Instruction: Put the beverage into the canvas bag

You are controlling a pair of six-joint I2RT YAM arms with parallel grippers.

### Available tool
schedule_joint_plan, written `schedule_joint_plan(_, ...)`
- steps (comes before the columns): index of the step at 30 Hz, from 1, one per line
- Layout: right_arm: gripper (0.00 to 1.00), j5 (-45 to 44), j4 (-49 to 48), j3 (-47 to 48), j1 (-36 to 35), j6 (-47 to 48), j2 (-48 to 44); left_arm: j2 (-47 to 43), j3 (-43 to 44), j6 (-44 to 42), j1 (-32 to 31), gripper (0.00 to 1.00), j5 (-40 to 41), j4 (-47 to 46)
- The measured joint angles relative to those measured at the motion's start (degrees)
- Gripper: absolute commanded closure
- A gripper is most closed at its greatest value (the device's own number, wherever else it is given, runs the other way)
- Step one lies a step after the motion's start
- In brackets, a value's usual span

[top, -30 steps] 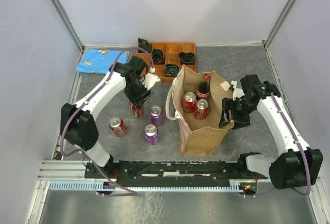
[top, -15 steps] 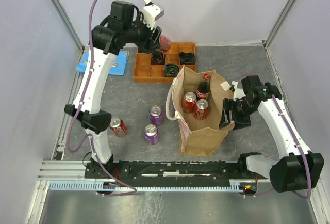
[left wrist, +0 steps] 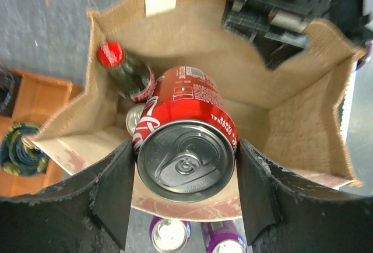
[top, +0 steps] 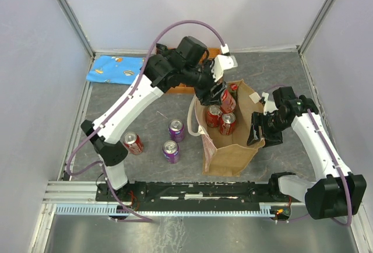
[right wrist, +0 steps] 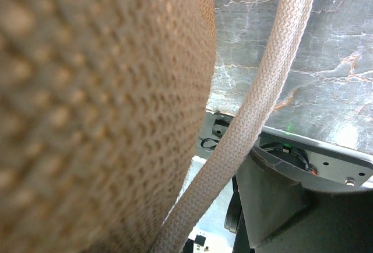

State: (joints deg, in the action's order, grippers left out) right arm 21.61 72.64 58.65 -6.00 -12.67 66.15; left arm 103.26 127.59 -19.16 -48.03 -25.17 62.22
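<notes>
My left gripper (left wrist: 185, 161) is shut on a red soda can (left wrist: 186, 142), pads on both sides of it, its top toward the camera. It hangs over the open mouth of the tan canvas bag (left wrist: 291, 101). In the top view this gripper (top: 214, 92) and can (top: 224, 100) are above the bag's far end. Inside the bag (top: 233, 148) stand a red-capped cola bottle (left wrist: 125, 72) and two red cans (top: 213, 115). My right gripper (top: 259, 127) stands open at the bag's right wall. The bag cloth (right wrist: 87, 90) and whitish handle (right wrist: 262, 90) run past its finger (right wrist: 280, 206).
Two purple cans (top: 176, 129) (top: 171, 151) and a red can (top: 133, 143) stand on the table left of the bag. An orange compartment tray (left wrist: 35, 101) lies beyond the bag, mostly hidden by my left arm. A blue cloth (top: 115, 68) lies at the far left.
My left arm lifted the red can off the table, swung high over the tray, then came right to hang above the bag's mouth. The right arm has not moved.
</notes>
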Motion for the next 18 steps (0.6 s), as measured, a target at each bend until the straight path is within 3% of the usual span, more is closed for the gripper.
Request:
schedule_joint_plan(6, 0.26, 0.3, -0.7, -0.9, 0.0, 0.0, -1.2, 1.6, -8.0, -3.8, 0.0, 0.97, 1.8, 1.2)
schedule_joint_plan(18, 0.26, 0.3, -1.1, -2.0, 0.0, -1.5, -3.2, 6.3, -13.4, -9.7, -1.3, 0.97, 4.9, 2.1)
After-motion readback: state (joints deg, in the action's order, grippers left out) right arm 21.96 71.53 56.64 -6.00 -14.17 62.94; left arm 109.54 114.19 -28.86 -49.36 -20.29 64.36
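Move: My left hand holds a red can over the bag's mouth. The free patch of bag floor for it lies about 32 cm below, roughly 1 cm ahead and 1 cm right. One red can already inside stands 8 cm ahead of my hand, level sideways; the other is some 5 cm ahead and 6 cm right, and the cola bottle about 12 cm ahead and 6 cm right. From my right hand, the patch is roughly 8 cm ahead, 14 cm left. I sink my left hand almost straight down, about 14 cm, into the bag, quick at first and slowing, bringing the held can in beside the two red cans. As I go I roll the hand about 20 degrees so the fingers, slanting to the right, point more steeply down. My left fingers keep their grip; my right hand stays at the bag's right rim. ##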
